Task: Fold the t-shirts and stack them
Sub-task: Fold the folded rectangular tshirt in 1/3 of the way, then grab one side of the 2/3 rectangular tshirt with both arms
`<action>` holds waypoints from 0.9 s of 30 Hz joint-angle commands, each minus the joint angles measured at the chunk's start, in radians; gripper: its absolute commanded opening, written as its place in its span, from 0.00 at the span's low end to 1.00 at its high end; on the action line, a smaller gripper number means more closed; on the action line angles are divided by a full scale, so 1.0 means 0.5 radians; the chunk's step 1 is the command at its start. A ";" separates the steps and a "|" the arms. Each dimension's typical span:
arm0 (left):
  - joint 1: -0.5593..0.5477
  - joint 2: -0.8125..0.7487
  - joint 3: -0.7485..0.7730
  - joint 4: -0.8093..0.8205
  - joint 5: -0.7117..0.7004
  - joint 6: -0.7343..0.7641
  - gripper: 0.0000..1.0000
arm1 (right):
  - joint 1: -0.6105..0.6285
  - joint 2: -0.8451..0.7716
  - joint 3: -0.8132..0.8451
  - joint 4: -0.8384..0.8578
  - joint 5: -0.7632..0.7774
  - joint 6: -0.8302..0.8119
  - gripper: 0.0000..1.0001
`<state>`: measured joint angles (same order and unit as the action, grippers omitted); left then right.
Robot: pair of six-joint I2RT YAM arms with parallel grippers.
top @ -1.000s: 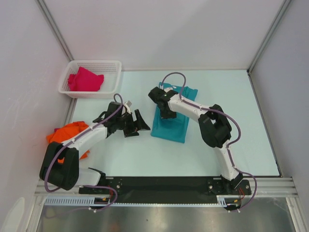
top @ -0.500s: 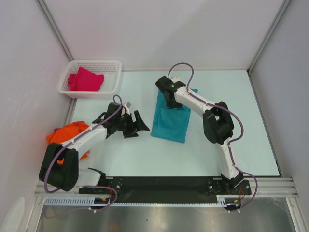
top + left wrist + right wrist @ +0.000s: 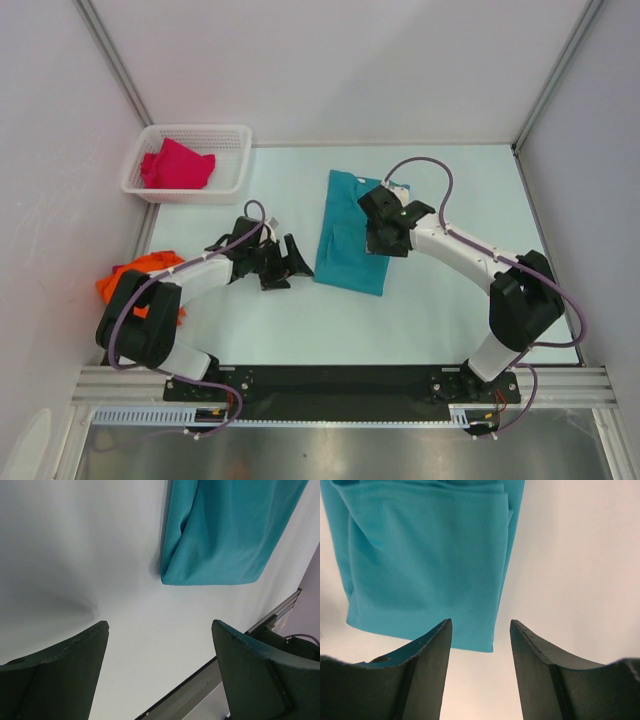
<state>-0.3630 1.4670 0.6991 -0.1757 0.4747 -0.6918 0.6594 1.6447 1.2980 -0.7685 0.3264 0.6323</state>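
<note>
The teal-blue t-shirt lies flat on the table as a long folded strip; it also shows in the left wrist view and the right wrist view. My right gripper hovers open over the strip's right edge, nothing between its fingers. Just left of the strip's near end, my left gripper stands wide open over bare table, apart from the cloth. The orange t-shirt is crumpled at the table's left edge under the left arm. The magenta-red t-shirt lies in the basket.
A white lattice basket stands at the back left corner. Grey walls close in the table on the left, back and right. A black rail carrying both arm bases runs along the near edge.
My right gripper rose over the teal shirt and swung to the strip's right edge with wider jaws. The shirt still lies as it did. The left arm barely shifted.
</note>
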 commanded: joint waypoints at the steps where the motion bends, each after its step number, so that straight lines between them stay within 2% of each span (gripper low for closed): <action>1: -0.056 0.091 -0.017 0.146 -0.008 -0.037 0.89 | 0.065 -0.056 -0.105 0.107 -0.082 0.125 0.56; 11: -0.139 0.198 -0.039 0.222 -0.054 -0.058 0.89 | 0.255 -0.050 -0.332 0.193 -0.113 0.294 0.56; 17: -0.182 0.241 -0.097 0.327 -0.090 -0.074 0.89 | 0.274 -0.080 -0.485 0.227 -0.097 0.352 0.56; 27: -0.237 0.398 -0.103 0.468 -0.115 -0.114 0.89 | 0.277 -0.102 -0.522 0.184 -0.024 0.355 0.56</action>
<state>-0.4633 1.5993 0.6788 0.0853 0.4831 -0.7628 0.7959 1.6302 1.0397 -0.6796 0.2756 0.7933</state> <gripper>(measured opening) 0.891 0.558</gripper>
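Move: The right hand is above the folded t-shirt; the t-shirt's near right corner lies about 8 cm back towards the base, in line sideways and some 10 cm below. The t-shirt's far end is roughly 18 cm ahead of that hand and 3 cm to its left. For the left hand, the near left corner is about 5 cm to its right, 1 cm ahead and 4 cm below; the near right corner is some 21 cm to its right and 2 cm back. Back and down together, the right hand travels about 7 cm each way over the teal t-shirt to its near right corner, fingers tipping nearer to vertical, then all but stops there with its gap held half open. Meanwhile the left hand, fingers wide open, slides about 4 cm right towards the near left corner, first sinking slightly. ##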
